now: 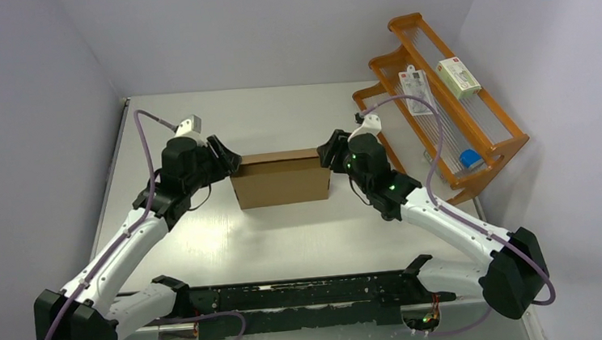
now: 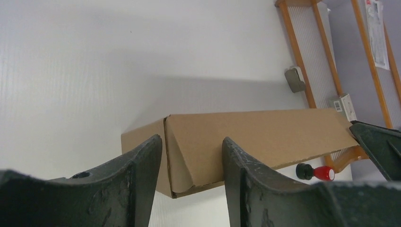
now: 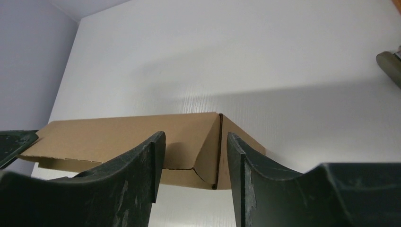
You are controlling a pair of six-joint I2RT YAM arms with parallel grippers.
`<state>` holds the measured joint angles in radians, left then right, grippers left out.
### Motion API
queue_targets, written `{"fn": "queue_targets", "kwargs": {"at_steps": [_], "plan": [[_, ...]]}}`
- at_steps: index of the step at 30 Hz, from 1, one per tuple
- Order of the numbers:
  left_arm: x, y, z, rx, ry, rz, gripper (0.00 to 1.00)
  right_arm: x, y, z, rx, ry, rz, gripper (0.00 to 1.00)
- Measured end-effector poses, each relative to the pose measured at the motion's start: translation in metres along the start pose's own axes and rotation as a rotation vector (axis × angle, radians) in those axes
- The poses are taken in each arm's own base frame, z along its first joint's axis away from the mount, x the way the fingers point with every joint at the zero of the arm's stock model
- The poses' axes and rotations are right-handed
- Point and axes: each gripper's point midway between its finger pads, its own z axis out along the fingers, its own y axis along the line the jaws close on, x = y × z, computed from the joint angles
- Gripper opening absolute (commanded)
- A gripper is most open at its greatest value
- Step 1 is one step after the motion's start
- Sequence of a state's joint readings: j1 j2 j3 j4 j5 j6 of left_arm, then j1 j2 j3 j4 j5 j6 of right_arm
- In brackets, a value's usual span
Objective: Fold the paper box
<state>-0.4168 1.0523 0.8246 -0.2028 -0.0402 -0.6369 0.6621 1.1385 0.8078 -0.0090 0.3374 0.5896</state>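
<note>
The paper box is a closed, shallow brown cardboard mailer upright between my two grippers. My left gripper is at its left end and my right gripper at its right end, both up against the cardboard. In the left wrist view the box runs away from the left gripper, whose jaws stand apart astride the end's tucked corner flap. The right wrist view mirrors this: the box lies beyond the right gripper, jaws apart around the end seam. Neither pair visibly pinches the cardboard.
An orange wire rack stands at the right, close behind my right arm, holding a white-and-green carton and a blue item. A red-and-black piece lies by the rack. A black rail runs along the near edge.
</note>
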Motion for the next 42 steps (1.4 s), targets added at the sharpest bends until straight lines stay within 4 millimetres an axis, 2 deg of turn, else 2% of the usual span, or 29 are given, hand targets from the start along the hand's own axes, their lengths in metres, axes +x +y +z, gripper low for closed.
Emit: {"fn": "queue_targets", "kwargs": {"at_steps": [5, 12, 17, 22, 25, 32, 38, 42], "plan": [[0.013, 0.005, 0.001, 0.012, 0.019, 0.000, 0.55, 0.011, -0.004, -0.003, -0.023, -0.001, 0.021, 0.53], [0.042, 0.027, -0.002, -0.028, 0.073, 0.002, 0.58, 0.015, -0.003, -0.004, -0.055, -0.025, 0.049, 0.54], [0.051, 0.034, -0.004, -0.044, 0.090, -0.004, 0.65, 0.014, -0.002, -0.005, -0.067, -0.027, 0.059, 0.57], [0.047, 0.031, -0.011, -0.041, 0.082, -0.013, 0.75, 0.015, -0.004, -0.009, -0.063, -0.022, 0.057, 0.69], [0.035, 0.024, -0.019, -0.032, 0.065, -0.013, 0.79, 0.015, -0.005, -0.010, -0.055, -0.010, 0.044, 0.75], [0.001, 0.005, -0.047, 0.001, -0.020, -0.017, 0.86, 0.002, 0.004, -0.014, -0.071, -0.008, 0.027, 0.77], [-0.002, 0.001, -0.068, 0.025, -0.039, -0.063, 0.87, -0.002, 0.009, -0.020, -0.100, -0.010, 0.039, 0.77], [0.010, -0.001, -0.071, 0.054, -0.015, -0.124, 0.85, 0.001, 0.011, -0.021, -0.115, 0.003, 0.054, 0.76]]}}
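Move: The fingers of both hands already straddle the two ends of the box's lid, which still slopes up towards the robot. Its middle lies about 9 cm right, 1 cm ahead and 2 cm below the left hand, and about 9 cm left, 1 cm ahead and 2 cm below the right. From the right hand, a red-capped bottle stands some 14 cm right and 4 back, and a grey clip 12 right and 9 ahead, both roughly 16 cm lower. The left hand drives its end of the lid down about 5 cm while drawing back towards the robot by some 3 cm, its fingertips at the near corner, then opens from half to nearly full, climbs about 8 cm and backs off a few more centimetres. Meanwhile the right hand eases only a centimetre or so down and back at its own corner and stays near there as a pivot, rolling about 5 degrees, then spreads its fingers and lifts roughly 2 cm. ##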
